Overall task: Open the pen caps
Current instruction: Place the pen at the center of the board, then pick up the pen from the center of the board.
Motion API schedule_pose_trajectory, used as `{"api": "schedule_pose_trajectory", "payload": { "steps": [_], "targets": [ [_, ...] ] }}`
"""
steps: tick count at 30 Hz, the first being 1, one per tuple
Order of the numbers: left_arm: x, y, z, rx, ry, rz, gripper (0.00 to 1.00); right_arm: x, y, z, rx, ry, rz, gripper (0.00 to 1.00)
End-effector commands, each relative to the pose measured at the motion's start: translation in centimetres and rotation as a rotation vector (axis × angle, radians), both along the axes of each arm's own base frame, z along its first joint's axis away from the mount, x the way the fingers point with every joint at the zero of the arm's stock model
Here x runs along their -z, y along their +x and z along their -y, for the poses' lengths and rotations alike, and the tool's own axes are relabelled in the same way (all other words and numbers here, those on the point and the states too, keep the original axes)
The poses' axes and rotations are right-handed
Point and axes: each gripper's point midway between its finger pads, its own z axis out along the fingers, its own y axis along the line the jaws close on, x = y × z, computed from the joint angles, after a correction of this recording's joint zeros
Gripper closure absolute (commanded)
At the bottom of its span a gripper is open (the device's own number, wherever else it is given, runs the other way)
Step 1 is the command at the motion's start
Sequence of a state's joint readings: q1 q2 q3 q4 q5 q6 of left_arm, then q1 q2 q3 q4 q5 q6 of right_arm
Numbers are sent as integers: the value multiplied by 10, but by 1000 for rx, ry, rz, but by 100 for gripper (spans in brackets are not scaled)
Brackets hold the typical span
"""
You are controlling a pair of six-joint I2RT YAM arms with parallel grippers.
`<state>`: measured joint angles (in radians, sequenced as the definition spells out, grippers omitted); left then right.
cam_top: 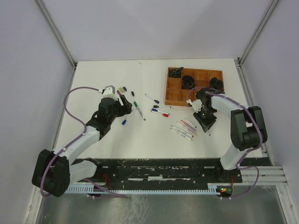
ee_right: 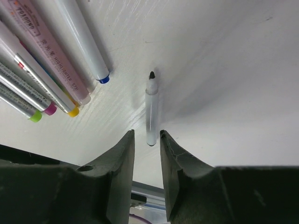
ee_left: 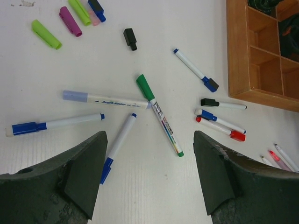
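Under my left gripper (ee_left: 149, 135), which is open and empty, capped pens lie scattered: a green-capped pen (ee_left: 159, 114), a blue one (ee_left: 119, 147) and others. Loose pen caps lie further out: green (ee_left: 46, 34), purple (ee_left: 70, 21), blue (ee_left: 96, 9) and black (ee_left: 130, 38). My right gripper (ee_right: 147, 133) hangs low over the table with its jaws slightly apart. An uncapped black-tipped pen (ee_right: 151, 112) lies flat, its rear end between the fingertips with a gap on each side. In the top view the left gripper (cam_top: 125, 106) is mid-left and the right gripper (cam_top: 207, 125) is mid-right.
A brown compartment tray (cam_top: 168, 88) with dark items in it stands at the back right; its wall (ee_left: 238, 56) is near the right gripper. Several pens (ee_right: 42, 56) lie side by side just left of the right gripper.
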<state>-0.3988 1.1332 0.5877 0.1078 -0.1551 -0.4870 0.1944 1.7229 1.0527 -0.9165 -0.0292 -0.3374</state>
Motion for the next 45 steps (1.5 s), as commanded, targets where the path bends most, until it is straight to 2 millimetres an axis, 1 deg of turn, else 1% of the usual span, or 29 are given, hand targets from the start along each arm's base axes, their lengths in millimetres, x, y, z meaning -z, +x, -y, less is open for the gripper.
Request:
{"api": "schedule_pose_trajectory", "payload": {
  "steps": [1, 4, 6, 8, 10, 14, 16, 18, 21, 23, 26, 27, 29, 31, 35, 38, 39, 41, 42, 45],
  "targets": [
    [-23, 13, -2, -16, 7, 70, 19, -23, 16, -9, -6, 53, 105, 63],
    [-20, 13, -16, -119, -7, 35, 22, -32, 18, -12, -9, 72, 141, 62],
    [-21, 8, -13, -125, -59, 30, 23, -41, 19, -14, -14, 90, 174, 62],
    [-24, 0, -1, -78, -136, 31, 24, -53, 21, -17, -19, 118, 219, 62],
    [-27, -8, 12, -47, -180, 15, 25, -68, 20, -26, -37, 176, 270, 62],
    [-42, -27, 45, -14, -132, 31, 25, -96, 16, -47, -83, 314, 354, 62],
    [-43, -35, 60, -14, -111, 25, 26, -108, 13, -54, -100, 362, 393, 62],
    [-39, -41, 74, -25, -106, 14, 29, -116, 12, -57, -110, 386, 425, 61],
    [-25, -46, 93, -46, -119, -32, 32, -121, 12, -58, -115, 396, 448, 61],
    [-15, -46, 105, -70, -120, -68, 35, -121, 13, -57, -115, 392, 449, 61],
    [2, -39, 113, -156, -69, -122, 40, -121, 14, -56, -111, 382, 456, 61],
    [12, -38, 111, -185, -19, -158, 41, -121, 14, -55, -109, 379, 457, 61],
    [19, -31, 113, -214, 59, -192, 42, -121, 14, -54, -108, 375, 459, 61],
    [19, -21, 117, -228, 135, -202, 42, -121, 14, -54, -106, 373, 459, 61],
    [23, -8, 110, -230, 290, -209, 44, -120, 13, -55, -109, 380, 453, 60],
    [31, 2, 97, -224, 364, -243, 46, -121, 13, -56, -112, 386, 453, 60],
    [37, 7, 88, -229, 378, -269, 47, -121, 13, -56, -112, 387, 451, 60],
    [52, 10, 80, -213, 389, -341, 49, -120, 12, -56, -112, 388, 448, 60],
    [59, 12, 75, -208, 389, -370, 53, -120, 12, -57, -112, 389, 446, 60],
    [74, 19, 68, -204, 386, -421, 56, -118, 12, -57, -113, 388, 437, 60]
  ]
}}
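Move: From the left hand, the green-capped pen lies about 4 cm ahead, 8 cm to the right and some 12 cm below. The pale-blue pen is 5 cm straight ahead at table height, the blue-capped marker almost underneath, 1 cm right, and the red marker 21 cm right and 2 cm ahead. From the right hand, the green-capped pen is roughly 42 cm left and 13 cm ahead, the just-placed pen 2 cm ahead and 1 cm left, and the row of uncapped pens 14 cm left and 2 cm ahead. The right hand, already clear of the pen it has laid down, rises about 12 cm and drifts 5 cm left, its slightly open fingers swinging from straight down to point forward and left by some 30 degrees, then it holds still above and beside the row of pens. Meanwhile the left hand makes a curving approach to the green-capped pen: right and back with a small rise, then down and forward, and finally a little back to the left, ending about 8 cm right and 6 cm lower, its fingers tipping further down and closing from wide to about half open, with no touch yet. ##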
